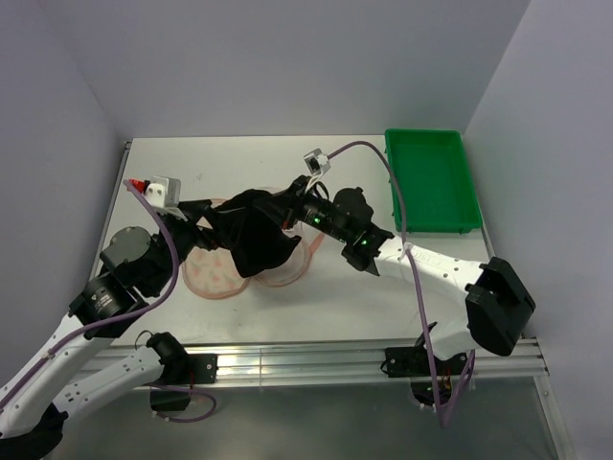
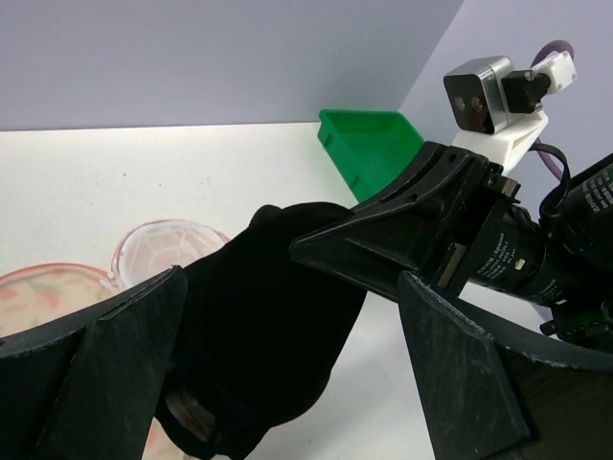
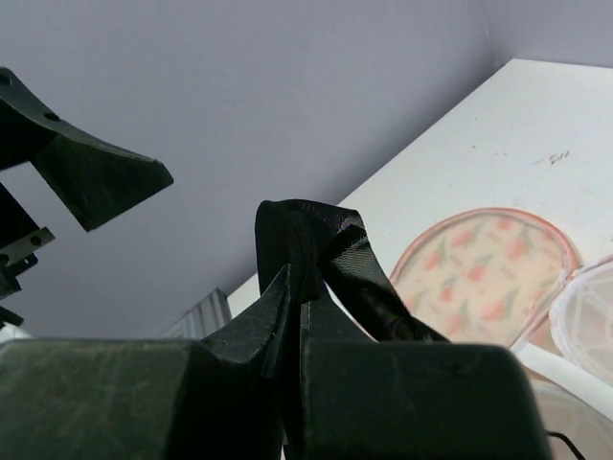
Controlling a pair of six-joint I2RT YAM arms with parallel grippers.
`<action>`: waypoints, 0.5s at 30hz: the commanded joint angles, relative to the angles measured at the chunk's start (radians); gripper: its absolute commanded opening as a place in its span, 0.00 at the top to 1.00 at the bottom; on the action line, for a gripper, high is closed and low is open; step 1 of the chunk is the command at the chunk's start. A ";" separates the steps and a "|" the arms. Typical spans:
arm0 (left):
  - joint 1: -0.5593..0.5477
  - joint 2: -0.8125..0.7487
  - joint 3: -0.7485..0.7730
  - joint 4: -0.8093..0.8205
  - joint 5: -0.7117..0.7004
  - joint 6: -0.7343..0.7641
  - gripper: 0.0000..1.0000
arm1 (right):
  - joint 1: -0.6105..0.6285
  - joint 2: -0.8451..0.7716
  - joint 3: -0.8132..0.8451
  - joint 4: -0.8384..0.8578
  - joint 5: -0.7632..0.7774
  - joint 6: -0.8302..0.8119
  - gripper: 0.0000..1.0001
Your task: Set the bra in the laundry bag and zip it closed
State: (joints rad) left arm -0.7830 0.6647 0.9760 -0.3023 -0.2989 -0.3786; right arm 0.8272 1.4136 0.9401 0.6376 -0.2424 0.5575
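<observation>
The black bra (image 1: 251, 238) hangs in the air over the peach-pink laundry bag (image 1: 213, 276), which lies flat on the white table. My right gripper (image 3: 299, 287) is shut on a bunched fold at the top of the bra (image 3: 311, 235); from above this gripper (image 1: 285, 207) sits at the bra's right upper edge. My left gripper (image 2: 287, 383) is open wide, and the hanging bra (image 2: 259, 326) fills the space between its fingers without being pinched. It (image 1: 211, 218) stands just left of the bra. The bag's two lobes (image 2: 158, 247) show behind the bra.
A green plastic tray (image 1: 431, 182) stands at the back right of the table, also seen in the left wrist view (image 2: 369, 144). Grey walls close in the table on the left, back and right. The right arm's cable (image 1: 393, 201) arcs over the tray's edge.
</observation>
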 commanded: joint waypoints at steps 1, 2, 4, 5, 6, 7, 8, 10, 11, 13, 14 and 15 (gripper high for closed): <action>0.004 0.015 0.013 0.060 -0.013 0.027 0.01 | -0.017 0.027 -0.003 0.103 0.038 0.038 1.00; 0.004 0.018 0.010 0.063 -0.011 0.029 0.01 | -0.025 0.039 -0.009 0.109 0.035 0.045 1.00; 0.004 0.026 0.004 0.066 -0.003 0.029 0.01 | -0.051 0.080 -0.018 0.141 0.012 0.082 1.00; 0.004 0.029 0.000 0.069 0.000 0.029 0.01 | -0.059 0.096 -0.029 0.155 0.005 0.097 1.00; 0.005 0.032 -0.003 0.071 0.004 0.029 0.01 | -0.068 0.123 -0.035 0.181 -0.009 0.122 1.00; 0.005 0.033 -0.011 0.074 0.006 0.027 0.01 | -0.072 0.137 -0.037 0.191 -0.014 0.128 1.00; 0.007 0.033 -0.016 0.075 0.009 0.024 0.01 | -0.086 0.152 -0.038 0.198 -0.018 0.139 1.00; 0.016 0.038 -0.026 0.080 0.020 0.024 0.01 | -0.097 0.195 -0.037 0.220 -0.032 0.165 1.00; 0.019 0.041 -0.028 0.080 0.023 0.023 0.01 | -0.105 0.209 -0.038 0.226 -0.031 0.170 1.00; 0.025 0.045 -0.033 0.081 0.036 0.020 0.01 | -0.114 0.244 -0.028 0.241 -0.023 0.177 1.00; 0.034 0.046 -0.036 0.088 0.043 0.020 0.01 | -0.120 0.257 -0.023 0.246 -0.021 0.179 1.00; 0.039 0.049 -0.037 0.089 0.049 0.018 0.01 | -0.129 0.266 -0.015 0.247 -0.017 0.174 1.00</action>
State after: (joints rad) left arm -0.7597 0.7094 0.9440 -0.2668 -0.2829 -0.3683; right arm 0.7158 1.6688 0.9043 0.7765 -0.2592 0.7086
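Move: The laundry bag's open mesh half, where the bra is being taken, has its middle about 10 cm ahead of the right hand and some 30 cm below, neither left nor right. Its patterned lid lies about 15 cm left and 4 cm ahead of the right hand, as low. The pink handle is about 12 cm right and 9 cm ahead. From the left hand the mesh half is about 14 cm ahead, 5 cm right, 35 cm down. Still pinching the black bra by its top end in shut fingers, the right hand lowers it about 10 cm towards the open mesh half of the bag while reaching roughly 6 cm forward. After a slow start the drop quickens, and the hand's forward side tips down some 15 degrees. The left hand, fingers wide open beside the cloth, eases slightly down and forward. ##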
